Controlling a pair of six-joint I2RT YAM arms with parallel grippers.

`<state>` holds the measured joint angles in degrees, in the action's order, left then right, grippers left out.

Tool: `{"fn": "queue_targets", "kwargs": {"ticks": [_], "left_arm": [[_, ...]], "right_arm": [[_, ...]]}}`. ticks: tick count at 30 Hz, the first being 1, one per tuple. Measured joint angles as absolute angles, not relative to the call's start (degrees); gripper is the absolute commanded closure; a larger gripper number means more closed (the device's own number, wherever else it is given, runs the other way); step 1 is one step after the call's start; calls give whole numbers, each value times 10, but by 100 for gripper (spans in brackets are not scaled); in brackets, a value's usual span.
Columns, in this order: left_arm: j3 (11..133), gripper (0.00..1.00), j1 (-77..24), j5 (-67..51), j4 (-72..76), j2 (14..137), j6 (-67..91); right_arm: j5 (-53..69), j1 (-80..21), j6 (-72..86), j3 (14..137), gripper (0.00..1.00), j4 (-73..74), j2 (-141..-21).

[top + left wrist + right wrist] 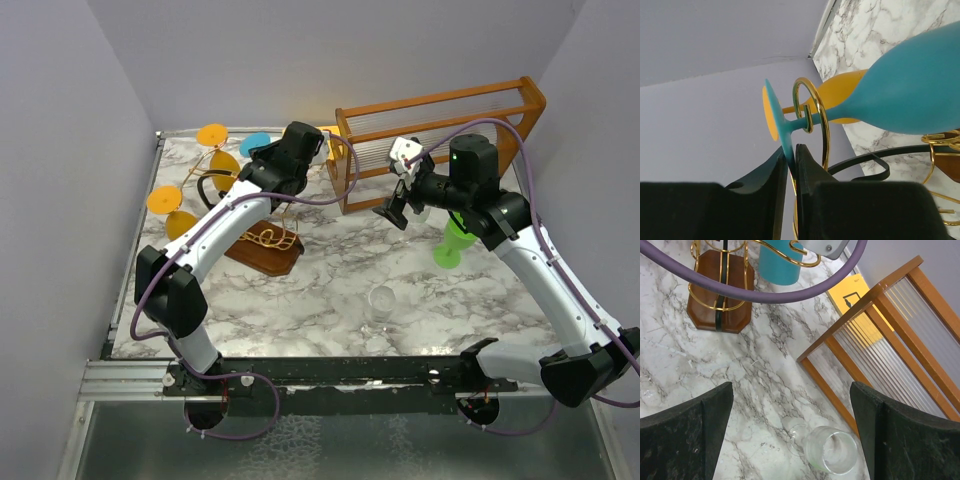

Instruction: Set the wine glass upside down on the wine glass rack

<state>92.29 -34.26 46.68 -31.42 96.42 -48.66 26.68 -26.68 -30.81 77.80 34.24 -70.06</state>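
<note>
The wine glass rack [265, 250] has gold wire arms and a dark wooden base at back left. My left gripper [262, 152] is shut on the flat foot of a teal wine glass [255, 143]. In the left wrist view the gripper [791, 155] pinches the foot edge. The teal stem [800, 122] lies inside a gold wire curl [822, 115], with the teal bowl [910, 95] beyond it. The rack's black curved piece [865, 162] passes below. My right gripper [400, 205] is open and empty above the table, and in its wrist view [791, 387] it hangs above a clear glass [827, 450].
Two orange glasses [212, 135] [163, 200] hang on the rack. A large orange-brown wooden frame [440, 125] stands at back right. A green glass [455, 240] stands in front of the frame. A clear glass [382, 300] stands near the table's middle front.
</note>
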Motion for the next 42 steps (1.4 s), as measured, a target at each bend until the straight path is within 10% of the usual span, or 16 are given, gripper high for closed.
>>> {"fn": "queue_targets", "kwargs": {"ticks": [35, 42], "left_arm": [[1078, 55, -343, 293, -536, 961, -391], [1109, 33, -343, 196, -559, 950, -347]], "right_arm": [[232, -267, -296, 765, 0, 338, -698], [175, -260, -270, 728, 0, 325, -669]]}}
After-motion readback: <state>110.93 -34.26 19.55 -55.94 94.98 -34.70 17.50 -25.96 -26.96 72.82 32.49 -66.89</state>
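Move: The left fingertips still pinch the edge of the blue wine glass's foot, its stem already in a rack hook. The glass's middle lies about 8 cm below that hand, 2 cm to its right and 1 cm ahead. One hung orange glass is some 9 cm to the hand's left and 3 cm farther out; the rack's wooden base stands about 8 cm back, straight back and 27 cm below. From the right hand, the blue glass is roughly 14 cm ahead, 28 cm left and 10 cm lower. The left fingers let go of the blue glass's foot, opening from almost shut to about halfway. The hand eases back, then increasingly to the right and up, clear of foot and hook, about 7 cm in all, its left side rolling down and the fingers tipping downward, some 30 degrees of turn. Late on, the wide-open right hand swings about 3 cm right and slightly down, turning clockwise. ##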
